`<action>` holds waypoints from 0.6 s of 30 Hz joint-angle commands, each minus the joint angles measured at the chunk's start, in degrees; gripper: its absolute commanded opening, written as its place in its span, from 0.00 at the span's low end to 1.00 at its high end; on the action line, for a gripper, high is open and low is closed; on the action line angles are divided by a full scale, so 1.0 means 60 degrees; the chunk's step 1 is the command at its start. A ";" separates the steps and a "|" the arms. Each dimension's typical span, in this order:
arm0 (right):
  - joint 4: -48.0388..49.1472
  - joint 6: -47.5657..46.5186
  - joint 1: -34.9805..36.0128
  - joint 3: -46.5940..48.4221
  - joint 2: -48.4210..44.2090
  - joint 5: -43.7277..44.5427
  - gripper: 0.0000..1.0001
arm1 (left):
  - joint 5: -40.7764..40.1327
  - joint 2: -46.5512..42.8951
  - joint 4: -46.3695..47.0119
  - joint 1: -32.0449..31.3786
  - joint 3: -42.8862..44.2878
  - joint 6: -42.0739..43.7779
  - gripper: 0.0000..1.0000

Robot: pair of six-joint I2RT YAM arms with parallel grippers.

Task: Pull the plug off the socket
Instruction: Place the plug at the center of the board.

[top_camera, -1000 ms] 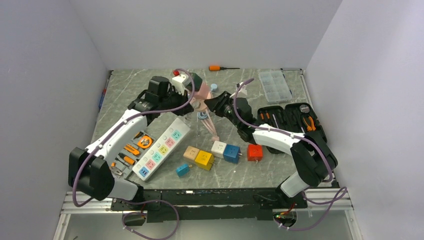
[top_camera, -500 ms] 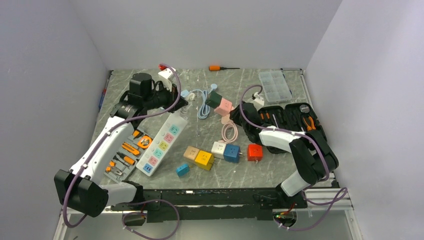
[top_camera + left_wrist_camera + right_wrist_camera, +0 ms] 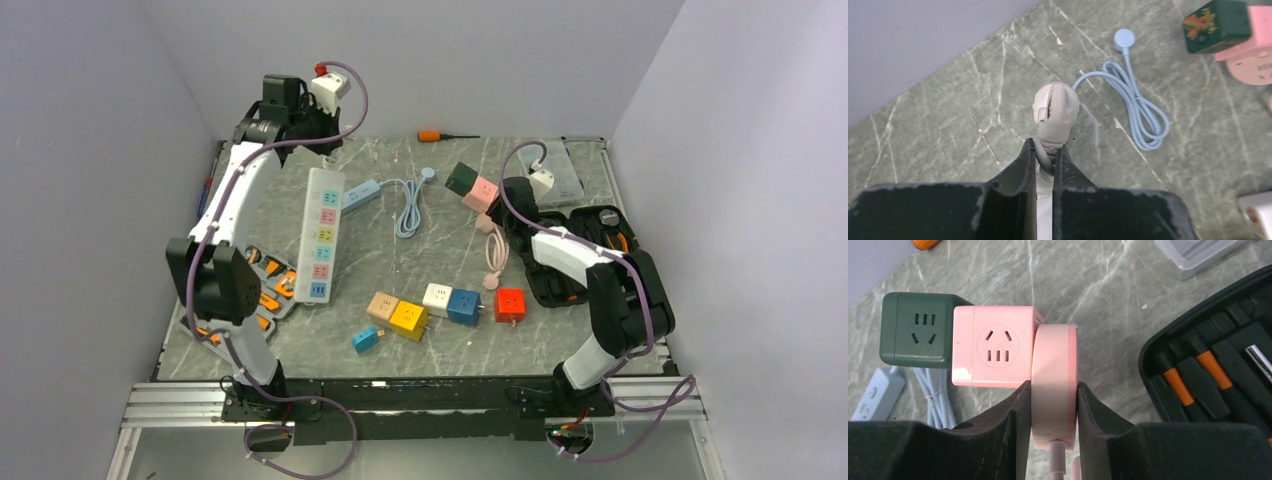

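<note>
The long white power strip [image 3: 320, 235] with pastel outlets hangs by its cord from my left gripper over the left of the table, pointing front to back, with no plug in its outlets. My left gripper [image 3: 325, 140] is raised at the back left. In the left wrist view it [image 3: 1045, 150] is shut on a white cord just behind a white plug [image 3: 1055, 107], held above the table. My right gripper [image 3: 500, 200] is shut on a round pink plug [image 3: 1054, 375]. That plug sits against a pink cube socket [image 3: 995, 347] joined to a green cube [image 3: 918, 330].
A light-blue power strip [image 3: 362, 193] and its blue cable [image 3: 408, 210] lie mid-back. Coloured cube adapters [image 3: 409, 319] stand at the front centre. An open black tool case [image 3: 590, 240] is right, a clear box [image 3: 560, 165] behind it, and an orange-tool tray [image 3: 265, 290] left.
My left arm has swung up and back to the left corner with the white cord, and the white power strip has turned. My right gripper has carried the pink plug and cubes right.
</note>
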 commanded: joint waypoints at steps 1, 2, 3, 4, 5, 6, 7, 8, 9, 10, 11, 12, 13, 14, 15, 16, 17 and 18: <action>-0.0056 -0.0425 0.0005 0.0924 0.0242 0.0368 0.00 | -0.0533 0.0831 -0.0075 0.0007 0.0983 0.0654 0.00; -0.0200 -0.0444 0.0005 0.0968 0.0338 0.0370 0.00 | -0.0530 0.0960 0.0027 0.0008 0.0842 0.0656 0.00; -0.0315 -0.0448 0.0005 0.1006 0.0429 0.0351 0.00 | -0.0525 0.1064 0.0142 0.0008 0.0675 0.0695 0.00; -0.0421 -0.0450 0.0005 0.1048 0.0525 0.0330 0.00 | -0.0527 0.1191 0.0218 0.0008 0.0584 0.0781 0.01; -0.0507 -0.0449 0.0003 0.1088 0.0623 0.0323 0.00 | -0.0569 0.1349 0.0277 0.0010 0.0576 0.0943 0.03; -0.0631 -0.0456 0.0001 0.1144 0.0725 0.0312 0.00 | -0.0642 0.1503 0.0316 0.0029 0.0672 0.1075 0.04; -0.0707 -0.0473 0.0005 0.1182 0.0821 0.0310 0.00 | -0.0682 0.1740 0.0275 0.0064 0.0908 0.1156 0.05; -0.0739 -0.0492 0.0002 0.1202 0.0861 0.0310 0.00 | -0.0647 0.1986 0.0182 0.0097 0.1250 0.1230 0.05; -0.0758 -0.0500 0.0013 0.1193 0.0896 0.0310 0.00 | -0.0606 0.2285 0.0049 0.0147 0.1705 0.1259 0.05; -0.0751 -0.0526 0.0017 0.1183 0.0922 0.0317 0.00 | -0.0551 0.2594 -0.0074 0.0185 0.2213 0.1272 0.05; -0.0746 -0.0545 0.0012 0.1196 0.0962 0.0315 0.00 | -0.0517 0.2904 -0.0186 0.0215 0.2710 0.1248 0.05; -0.0788 -0.0550 0.0012 0.1235 0.0996 0.0300 0.00 | -0.0471 0.3221 -0.0268 0.0226 0.3166 0.1256 0.05; -0.0869 -0.0551 0.0015 0.1305 0.1068 0.0285 0.00 | -0.0474 0.3478 -0.0296 0.0240 0.3552 0.1264 0.05; -0.0916 -0.0564 0.0021 0.1373 0.1139 0.0274 0.00 | -0.0533 0.3726 -0.0251 0.0240 0.3833 0.1265 0.04; -0.1024 -0.0573 0.0026 0.1449 0.1201 0.0274 0.00 | -0.0603 0.3891 -0.0129 0.0244 0.3965 0.1209 0.04; -0.1068 -0.0579 0.0041 0.1510 0.1251 0.0267 0.00 | -0.0611 0.4001 0.0056 0.0263 0.3964 0.1152 0.04; -0.1093 -0.0599 0.0048 0.1545 0.1276 0.0275 0.00 | -0.0596 0.4087 0.0231 0.0278 0.3879 0.1089 0.05; -0.1120 -0.0623 0.0060 0.1562 0.1286 0.0267 0.00 | -0.0576 0.4172 0.0363 0.0289 0.3784 0.0982 0.05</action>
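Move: The left hand holds the white power strip by its cord beside the plug. The blue strip it heads towards lies about 11 cm ahead, 3 cm right and some 27 cm below, its coiled cord 7 cm ahead and 14 cm right. The right hand holds the pink round socket over bare table roughly 10 cm below; the held pink cube is 3 cm ahead and 5 cm left, the tool case 3 cm back and 12 cm right. Forward and down, about 9 cm each, the left hand carries the white strip by its cord towards the far-left table beside the blue strip: chiefly sinking at first, then levelling off and reaching forward, fingers still shut. The right hand keeps its pinch on the pink round socket and eases forward and down by 1 to 2 cm, its left side rolling down some 5 degrees. ##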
